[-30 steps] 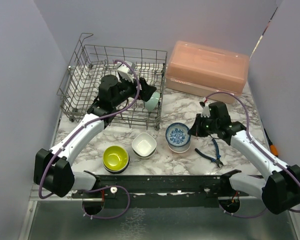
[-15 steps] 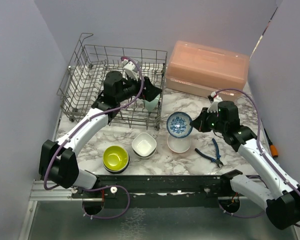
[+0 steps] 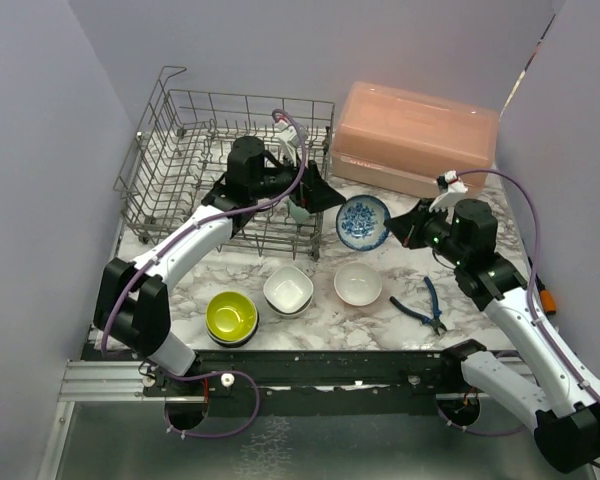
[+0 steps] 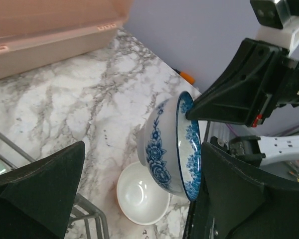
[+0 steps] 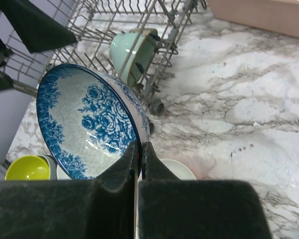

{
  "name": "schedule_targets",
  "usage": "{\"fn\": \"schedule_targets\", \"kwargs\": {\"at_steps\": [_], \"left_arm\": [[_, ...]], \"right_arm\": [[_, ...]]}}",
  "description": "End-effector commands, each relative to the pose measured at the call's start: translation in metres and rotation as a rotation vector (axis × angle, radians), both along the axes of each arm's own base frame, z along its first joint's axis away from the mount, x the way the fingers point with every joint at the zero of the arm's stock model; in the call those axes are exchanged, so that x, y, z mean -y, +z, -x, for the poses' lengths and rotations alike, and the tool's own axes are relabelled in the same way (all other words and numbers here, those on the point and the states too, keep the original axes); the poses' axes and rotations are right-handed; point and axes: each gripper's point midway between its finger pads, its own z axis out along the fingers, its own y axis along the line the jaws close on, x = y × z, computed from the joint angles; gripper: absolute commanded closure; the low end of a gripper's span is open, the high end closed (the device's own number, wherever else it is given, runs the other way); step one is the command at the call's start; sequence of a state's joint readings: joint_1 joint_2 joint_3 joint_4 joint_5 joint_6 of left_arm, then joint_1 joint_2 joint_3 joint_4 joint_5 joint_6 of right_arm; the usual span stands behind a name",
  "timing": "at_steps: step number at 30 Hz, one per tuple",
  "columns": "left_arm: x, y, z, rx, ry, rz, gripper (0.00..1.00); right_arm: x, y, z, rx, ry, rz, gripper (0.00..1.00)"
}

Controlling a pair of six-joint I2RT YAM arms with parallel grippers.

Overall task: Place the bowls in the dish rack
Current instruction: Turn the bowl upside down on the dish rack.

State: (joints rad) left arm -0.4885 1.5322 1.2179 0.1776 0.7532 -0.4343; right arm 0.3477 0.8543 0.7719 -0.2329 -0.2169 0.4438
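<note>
My right gripper (image 3: pixel 392 228) (image 5: pixel 140 147) is shut on the rim of the blue-patterned bowl (image 3: pixel 363 222) (image 4: pixel 169 144) (image 5: pixel 89 122), which hangs tilted on edge above the table. My left gripper (image 3: pixel 318 192) (image 4: pixel 142 167) is open and faces that bowl from the dish rack's (image 3: pixel 180 160) (image 5: pixel 164 20) right end, close to it but apart. A pale teal bowl (image 3: pixel 302 208) (image 5: pixel 132 52) leans in the rack's near right corner. On the marble lie a white bowl (image 3: pixel 358 284) (image 4: pixel 142 194), a squarish white bowl (image 3: pixel 288 290) and a lime-yellow bowl (image 3: pixel 231 316) (image 5: pixel 27 168).
A pink lidded box (image 3: pixel 415 140) (image 4: pixel 50 30) stands at the back right. Blue-handled pliers (image 3: pixel 427 308) lie by the right arm. An orange-tipped tool (image 3: pixel 546 296) (image 4: pixel 187 77) rests at the right edge. Purple walls close in on three sides.
The right gripper lifted the blue-patterned bowl off the white bowl, tipped it on edge and carried it back towards the rack. The left gripper swung right, out past the rack's end.
</note>
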Motion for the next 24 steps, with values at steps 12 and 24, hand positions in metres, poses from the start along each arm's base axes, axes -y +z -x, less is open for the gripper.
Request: {"fn": "schedule_targets", "kwargs": {"at_steps": [12,24], "left_arm": [[0.025,-0.019,0.017,-0.092,-0.114,-0.047,0.01],[0.034,-0.016,0.031,-0.106,-0.200,-0.033,0.30]], "right_arm": [[-0.015,0.082,-0.020,0.207,0.014,-0.141,1.00],[-0.026,0.080,-0.025,0.210,0.054,-0.185,1.00]]}}
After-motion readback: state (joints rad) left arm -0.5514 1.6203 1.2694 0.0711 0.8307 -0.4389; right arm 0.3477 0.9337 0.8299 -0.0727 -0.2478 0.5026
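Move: The blue-patterned bowl, held by its rim in the right fingers, has its middle about 7 cm right of the open left hand, 4 cm back and 8 cm below. From the right hand it is 5 cm left, 2 cm ahead and 3 cm below. From the left hand, the white bowl on the table is 12 cm back, 8 cm right; the green bowl in the rack is 6 cm ahead, 7 cm left; both over 20 cm below. Left hand descends back-right 5 cm, partly closing astride the bowl's rim as the right raises it 4 cm. ##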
